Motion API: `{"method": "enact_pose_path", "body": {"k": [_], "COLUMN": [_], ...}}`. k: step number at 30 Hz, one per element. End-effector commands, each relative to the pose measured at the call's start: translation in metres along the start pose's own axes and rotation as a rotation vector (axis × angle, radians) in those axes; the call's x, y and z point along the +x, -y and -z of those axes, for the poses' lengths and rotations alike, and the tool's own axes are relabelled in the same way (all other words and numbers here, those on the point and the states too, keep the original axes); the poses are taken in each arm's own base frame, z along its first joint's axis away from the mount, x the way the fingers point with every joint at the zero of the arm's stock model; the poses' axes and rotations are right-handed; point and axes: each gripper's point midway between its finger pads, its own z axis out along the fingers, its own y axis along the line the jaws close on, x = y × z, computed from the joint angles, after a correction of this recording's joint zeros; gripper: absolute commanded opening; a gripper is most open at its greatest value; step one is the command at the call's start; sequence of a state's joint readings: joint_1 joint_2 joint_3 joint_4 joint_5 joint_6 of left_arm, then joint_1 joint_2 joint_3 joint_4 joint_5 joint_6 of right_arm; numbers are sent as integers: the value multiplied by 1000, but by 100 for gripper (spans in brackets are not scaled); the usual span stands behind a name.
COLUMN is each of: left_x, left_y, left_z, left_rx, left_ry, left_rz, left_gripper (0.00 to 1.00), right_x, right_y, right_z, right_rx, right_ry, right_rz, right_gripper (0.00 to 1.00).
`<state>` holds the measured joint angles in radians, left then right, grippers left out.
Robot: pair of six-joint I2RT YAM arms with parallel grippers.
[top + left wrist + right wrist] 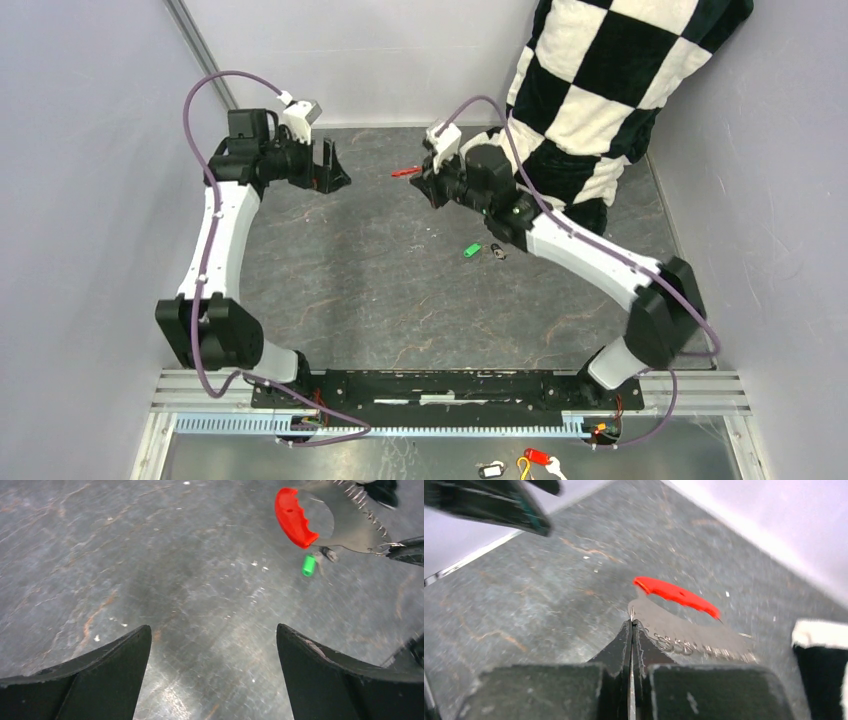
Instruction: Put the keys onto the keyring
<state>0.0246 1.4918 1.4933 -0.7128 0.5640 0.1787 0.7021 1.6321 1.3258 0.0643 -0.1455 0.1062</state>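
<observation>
My right gripper (425, 182) (631, 622) is shut on a thin sliver of silvery metal held above the table. From its tips runs the keyring (704, 647) (367, 515), one small wire ring blurred by its fast swing. The red key (405, 171) (292, 517) (676, 594) is on that ring. The green key (471, 250) (309, 565) and the small dark key (497, 251) (329, 554) lie side by side on the table. My left gripper (338, 172) (214, 627) is wide open and holds nothing. It faces the red key from the left.
A black-and-white checked cushion leans at the back right. A red tag with a yellow loop (537, 458) and a black-framed tag (490, 469) lie in front of the arm bases. Grey walls close in both sides.
</observation>
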Motion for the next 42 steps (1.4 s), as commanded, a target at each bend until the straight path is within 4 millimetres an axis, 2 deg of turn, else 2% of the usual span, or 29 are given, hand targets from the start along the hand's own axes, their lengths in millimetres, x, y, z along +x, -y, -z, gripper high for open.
{"method": "enact_pose_path", "body": {"k": [1,4,8,13,17,20,24,35,42], "left_x": [-6,-10,-7,5,30,48,62,82,89], "left_y": [57,90,130,158,181,196,204,233,238], "left_z": [48,71,101,127,144,149,150,161,165], "left_rx": [192,308,448,521,600,650,678,801,811], "left_ry": [50,112,188,254,242,224,219,187,167], "left_rz": [-158,-215,-291,-390,-429,-455,-478,-483,-498], "left_gripper": [100,100,99,97,92,86,73,68,64], "right_x": [-36,-47,-50,-47,-48,-47,-45,-52,-53], "right_y": [-40,-75,-100,-129,-148,-161,-178,-210,-228], "right_z": [41,69,97,122,139,147,155,155,151], "right_rx": [-71,-184,-266,-404,-478,-522,-570,-567,-550], "right_ry": [158,270,338,360,388,395,407,406,365], "right_rz": [286,387,440,451,414,387,368,342,369], "right_gripper": [0,0,0,0,0,0,0,0,0]}}
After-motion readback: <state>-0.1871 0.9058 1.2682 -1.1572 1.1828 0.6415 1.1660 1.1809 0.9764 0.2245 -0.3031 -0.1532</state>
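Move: The right hand already holds the keyring, a metal plate with small rings and a red handle, by one end. From the left hand, the keyring's middle is about 16 cm to the right, 2 cm ahead and 2 cm lower, with the right fingertips 18 cm right and 2 cm back. From the right hand, the left gripper is 18 cm left and 2 cm ahead; the green-tagged key lies some 12 cm right, 3 cm back, the black-tagged one 18 cm right, 3 cm back, both 25 cm below. The right hand keeps its pinch on the keyring's end and carries it back some 25 cm and up 7 cm, well clear of the table, drifting a little left towards the left gripper late on while its fingers swing counter-clockwise and tip up. The left hand swings back about 27 cm, 10 cm right and some 7 cm up beside it, turning about 50 degrees clockwise and narrowing its wide-open fingers by about a third, so that they end facing the small rings at the right fingertips. ##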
